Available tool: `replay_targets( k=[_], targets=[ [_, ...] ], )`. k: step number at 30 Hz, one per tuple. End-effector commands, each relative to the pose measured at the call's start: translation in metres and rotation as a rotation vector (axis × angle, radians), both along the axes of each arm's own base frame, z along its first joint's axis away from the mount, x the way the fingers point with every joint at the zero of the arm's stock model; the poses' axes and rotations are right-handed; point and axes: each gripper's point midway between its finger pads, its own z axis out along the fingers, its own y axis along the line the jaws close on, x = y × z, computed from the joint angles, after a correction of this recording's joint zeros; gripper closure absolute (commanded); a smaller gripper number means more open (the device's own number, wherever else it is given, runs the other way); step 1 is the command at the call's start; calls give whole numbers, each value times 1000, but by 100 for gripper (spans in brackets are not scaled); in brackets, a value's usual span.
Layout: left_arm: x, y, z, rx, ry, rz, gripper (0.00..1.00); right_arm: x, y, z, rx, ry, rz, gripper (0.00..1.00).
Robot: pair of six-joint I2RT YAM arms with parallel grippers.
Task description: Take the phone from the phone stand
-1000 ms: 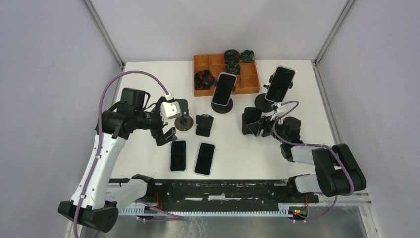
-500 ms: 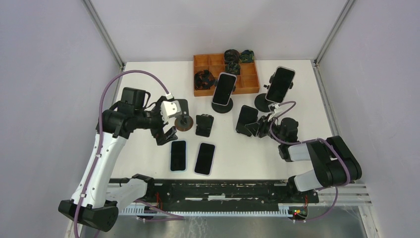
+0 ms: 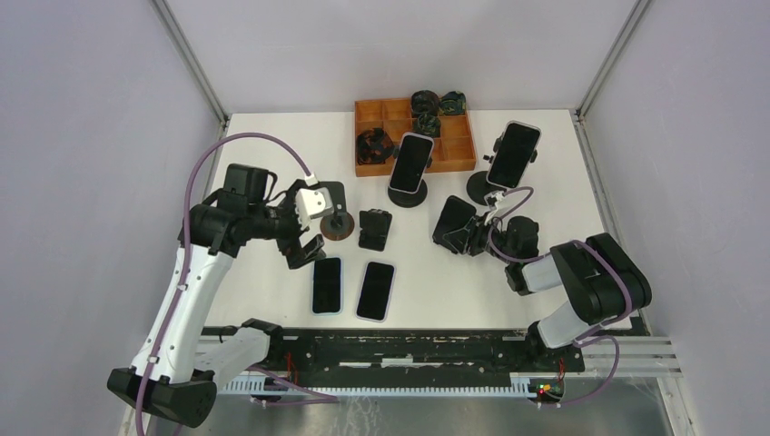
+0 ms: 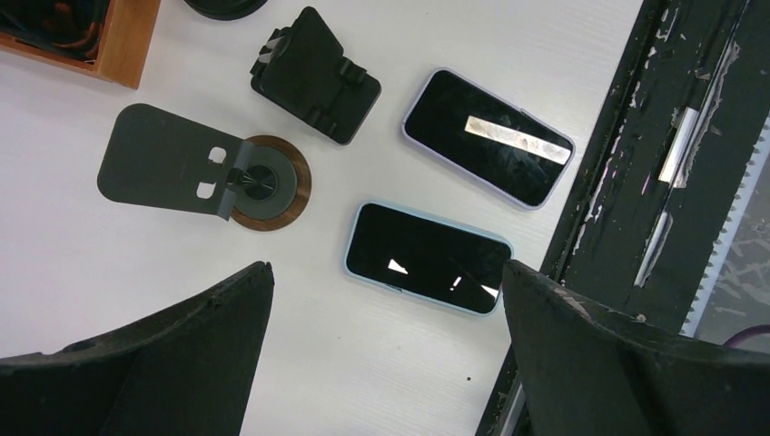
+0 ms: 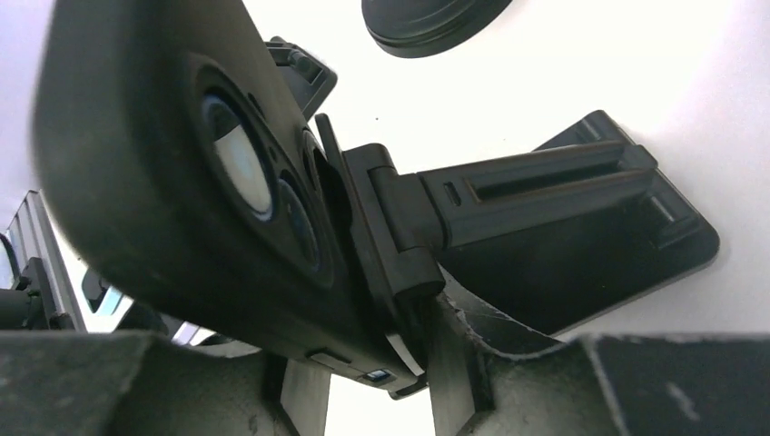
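My right gripper point(image 3: 467, 235) is closing on the lower edge of a black phone point(image 3: 451, 221) that leans in a black folding stand. In the right wrist view the phone's back with its camera lenses point(image 5: 209, 182) fills the left. The stand point(image 5: 554, 209) is hinged behind it, and my gripper point(image 5: 354, 368) has the phone's bottom edge between its fingers, not yet gripped. My left gripper point(image 3: 305, 250) is open and empty, above the table beside a blue-cased phone point(image 3: 327, 284) that lies flat. It shows in the left wrist view point(image 4: 427, 257) ahead of that gripper point(image 4: 386, 350).
Two more phones stand on round-based stands point(image 3: 410, 163) point(image 3: 513, 154). A lilac-cased phone point(image 3: 376, 291) lies flat. An empty brown-based stand point(image 3: 336, 221) and an empty folding stand point(image 3: 374, 229) sit mid-table. A wooden tray point(image 3: 370, 111) is at the back. A black rail point(image 3: 409, 345) runs along the near edge.
My right gripper has moved left with the black phone, which now leans further left. My left gripper has dropped slightly and stays open.
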Motion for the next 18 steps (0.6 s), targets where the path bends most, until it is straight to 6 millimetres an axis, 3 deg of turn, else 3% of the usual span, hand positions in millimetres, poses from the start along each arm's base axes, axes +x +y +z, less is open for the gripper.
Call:
replay_targets(
  k=[1, 9, 13, 18],
  targets=[
    [2, -2, 6, -12, -32, -3, 0, 18, 5, 30, 45, -112, -8, 61],
    [-10, -4, -1, -30, -24, -33, 0, 6, 12, 60, 113, -164, 36, 100],
    [-14, -7, -1, -44, -37, -64, 0, -9, 21, 73, 141, -171, 104, 100],
    [-22, -20, 1, -117, -38, -141, 0, -44, 49, 108, 201, -216, 278, 100]
  ],
)
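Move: Just about within the right hand's fingers is the leaning black phone, its middle about 2 cm ahead, 3 cm left and 3 cm up; its stand's middle is some 2 cm ahead and 1 cm left, 1 cm lower. The empty black stand is about 18 cm left and 2 cm ahead, and a round stand base about 12 cm ahead, 6 cm right. From the left hand, the phone lies roughly 10 cm ahead, 27 cm right and 15 cm below. Closing its half-open fingers on the phone's lower part and the stand's bracket together, the right hand clamps them and rises about 4 cm, then also draws back and to the left some 2 cm each, with a slight counter-clockwise turn and its left side rising a little. The left hand, open and empty, eases back almost 2 cm. ##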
